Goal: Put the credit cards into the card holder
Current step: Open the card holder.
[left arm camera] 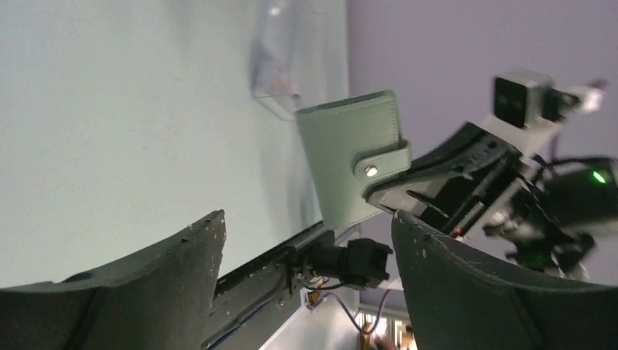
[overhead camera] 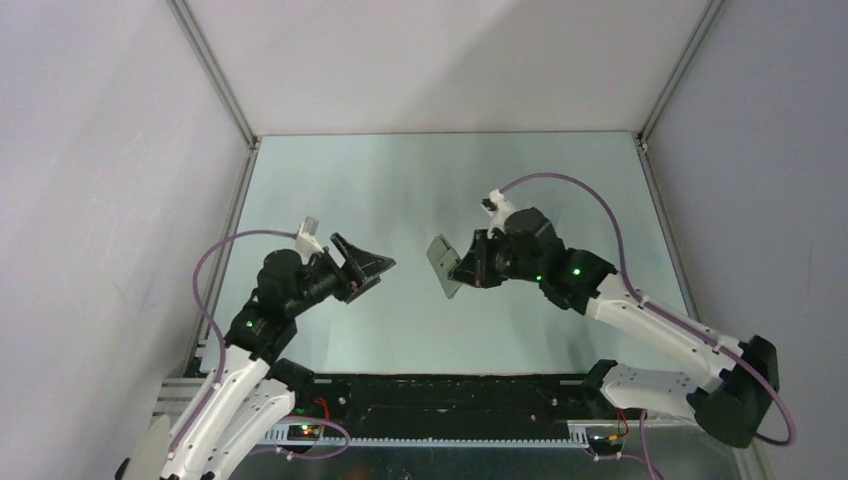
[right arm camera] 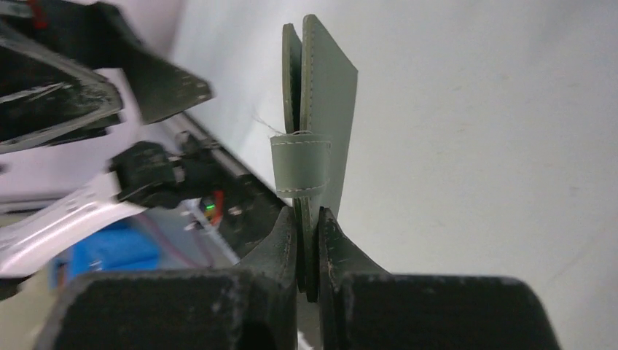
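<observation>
The card holder [overhead camera: 443, 265], a grey-green folding wallet, hangs above the middle of the table, folded shut with its snap tab [left arm camera: 379, 164] fastened. My right gripper [overhead camera: 466, 268] is shut on its edge; in the right wrist view the jaws [right arm camera: 307, 215] pinch both flaps of the card holder [right arm camera: 328, 95] just below the tab. My left gripper [overhead camera: 378, 274] faces it from the left, a short gap away, open and empty. Seen from the left wrist, the card holder [left arm camera: 342, 160] stands beyond that open gripper [left arm camera: 307, 219]. The credit cards are out of view.
A clear plastic case [left arm camera: 277, 73] lies on the pale table beyond the wallet in the left wrist view. Pale enclosure walls [overhead camera: 110, 200] ring the table on three sides. A black rail [overhead camera: 450, 395] runs along the near edge between the arm bases.
</observation>
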Controlling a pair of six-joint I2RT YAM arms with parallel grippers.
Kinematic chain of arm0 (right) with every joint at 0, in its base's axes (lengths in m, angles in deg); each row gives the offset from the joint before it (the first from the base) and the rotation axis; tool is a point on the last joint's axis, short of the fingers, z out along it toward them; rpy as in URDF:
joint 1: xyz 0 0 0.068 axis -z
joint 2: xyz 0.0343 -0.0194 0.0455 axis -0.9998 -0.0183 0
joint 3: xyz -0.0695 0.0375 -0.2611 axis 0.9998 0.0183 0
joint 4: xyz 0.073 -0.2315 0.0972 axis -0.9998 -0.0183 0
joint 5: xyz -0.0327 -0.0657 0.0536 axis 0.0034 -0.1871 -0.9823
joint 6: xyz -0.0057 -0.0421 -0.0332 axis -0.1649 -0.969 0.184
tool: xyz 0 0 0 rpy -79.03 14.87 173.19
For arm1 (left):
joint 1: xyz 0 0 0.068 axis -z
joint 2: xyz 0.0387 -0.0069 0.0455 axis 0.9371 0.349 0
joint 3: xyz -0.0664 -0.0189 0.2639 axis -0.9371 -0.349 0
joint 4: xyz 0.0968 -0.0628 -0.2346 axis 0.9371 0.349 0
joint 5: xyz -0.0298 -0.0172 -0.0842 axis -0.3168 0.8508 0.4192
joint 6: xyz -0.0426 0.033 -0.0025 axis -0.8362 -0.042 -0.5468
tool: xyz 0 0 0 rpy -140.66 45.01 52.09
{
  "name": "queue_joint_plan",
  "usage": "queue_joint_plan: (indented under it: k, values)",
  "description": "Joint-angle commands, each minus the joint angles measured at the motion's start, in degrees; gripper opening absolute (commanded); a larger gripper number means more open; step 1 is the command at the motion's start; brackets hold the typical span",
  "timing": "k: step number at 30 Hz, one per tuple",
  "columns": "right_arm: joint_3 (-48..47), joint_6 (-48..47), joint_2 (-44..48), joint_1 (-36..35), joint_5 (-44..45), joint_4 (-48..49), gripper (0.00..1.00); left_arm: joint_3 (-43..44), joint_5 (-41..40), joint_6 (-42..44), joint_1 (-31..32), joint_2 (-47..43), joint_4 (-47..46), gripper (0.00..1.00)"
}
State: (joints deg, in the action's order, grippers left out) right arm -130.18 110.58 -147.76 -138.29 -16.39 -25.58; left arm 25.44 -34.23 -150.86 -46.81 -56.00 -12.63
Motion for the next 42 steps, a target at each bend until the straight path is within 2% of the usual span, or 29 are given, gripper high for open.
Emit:
queue_joint_plan:
  k: [1,3,9,13,14,20,28,29,30,32,33,34,35,36,37,38,39,40,41,42]
  values:
    - [4.2,7.6,5.3,5.8,-24.9,12.3,0.0,-2.1,14.3,-2.5,0.6,2.8,-25.9,0.86]
    - [5.9,10.4,6.9,7.7,-29.2,15.9,0.0,-4.5,15.6,-4.9,1.8,4.2,-34.2,0.84]
    - [10.0,20.8,9.2,10.8,-37.8,29.9,0.0,-1.5,14.0,-2.8,9.2,8.9,-39.7,0.82]
    - [11.3,26.8,9.3,11.5,-41.3,37.7,0.0,-1.5,13.6,-4.1,10.5,11.9,-43.2,0.76]
    - [11.4,27.7,9.3,11.6,-41.8,38.2,0.0,-1.7,13.6,-4.5,10.6,12.4,-44.0,0.7]
    - [11.5,29.3,9.5,12.5,-42.7,39.4,0.0,-5.3,12.8,-8.6,10.7,10.7,-56.7,0.52]
    - [11.5,31.2,8.3,12.8,-44.2,41.9,0.0,-6.5,13.1,-9.0,10.8,7.9,-60.5,0.3]
    - [11.5,31.2,8.3,12.9,-44.1,41.9,0.02,-6.5,13.2,-9.1,10.8,8.2,-60.5,0.22]
    - [11.5,31.0,8.3,12.9,-44.0,41.8,0.05,-6.6,13.2,-9.2,10.8,8.3,-60.5,0.18]
    - [11.5,30.0,8.5,12.9,-43.5,40.8,0.33,-6.7,13.0,-9.6,10.8,9.3,-60.5,0.07]
    - [11.5,29.5,8.7,13.0,-43.0,39.5,0.42,-6.8,12.7,-9.9,10.8,9.5,-60.5,0.05]
    - [11.4,28.0,9.1,13.1,-42.6,38.6,0.6,-7.0,12.1,-10.0,10.8,10.2,-60.5,0.01]
    - [10.7,26.9,9.8,13.3,-41.3,34.8,0.69,-7.2,11.8,-10.2,10.8,10.5,-59.9,0.01]
    - [10.1,23.7,10.2,13.3,-39.1,28.7,0.82,-7.4,11.3,-10.3,10.8,11.1,-59.4,0.0]
    - [8.2,21.6,10.9,13.4,-37.3,24.7,0.88,-7.6,11.0,-10.3,10.8,11.3,-58.2,0.0]
    - [7.1,16.9,11.1,13.4,-33.3,16.6,0.97,-7.7,10.1,-10.2,10.8,11.4,-57.3,0.0]
    - [4.5,14.8,11.2,13.1,-31.2,12.7,0.98,-7.5,9.5,-9.7,10.8,11.3,-54.5,0.0]
    - [3.0,10.3,11.2,12.8,-26.1,4.8,0.99,-7.3,8.2,-9.2,10.9,10.8,-52.6,0.0]
    - [0.0,8.3,10.9,11.5,-23.3,1.5,0.99,-6.2,7.4,-7.7,10.9,10.5,-47.1,0.0]
    - [-2.9,4.6,10.6,9.6,-16.3,-4.9,0.99,-5.4,5.2,-5.3,11.0,9.7,-39.5,0.0]
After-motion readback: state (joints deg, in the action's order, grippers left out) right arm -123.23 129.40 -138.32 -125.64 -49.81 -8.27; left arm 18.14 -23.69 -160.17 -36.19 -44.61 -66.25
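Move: The card holder is already pinched shut by its clasp side in the right hand, its middle about 3 cm to that hand's left, 1 cm ahead and 2 cm below. From the open left hand it lies some 13 cm to the right, 2 cm farther ahead and 2 cm lower. The clear plastic box stands on the table roughly 17 cm to the right of the right hand, 10 cm ahead and about 19 cm below. The right hand keeps its pinch and lifts the card holder about 12 cm while drawing it back some 6 cm, rolling it so the fingers come level and point left; the left hand meanwhile rises about as far, moves some 7 cm right and a little back to the card holder, turns its fingers clockwise and up, and narrows as it comes. The left fingers then pinch the card holder's free side opposite the clasp, after which the right fingers open wide and let go, and both hands ease down and slightly forward, the right a little more, with the right fingers still either side of the clasp edge. ##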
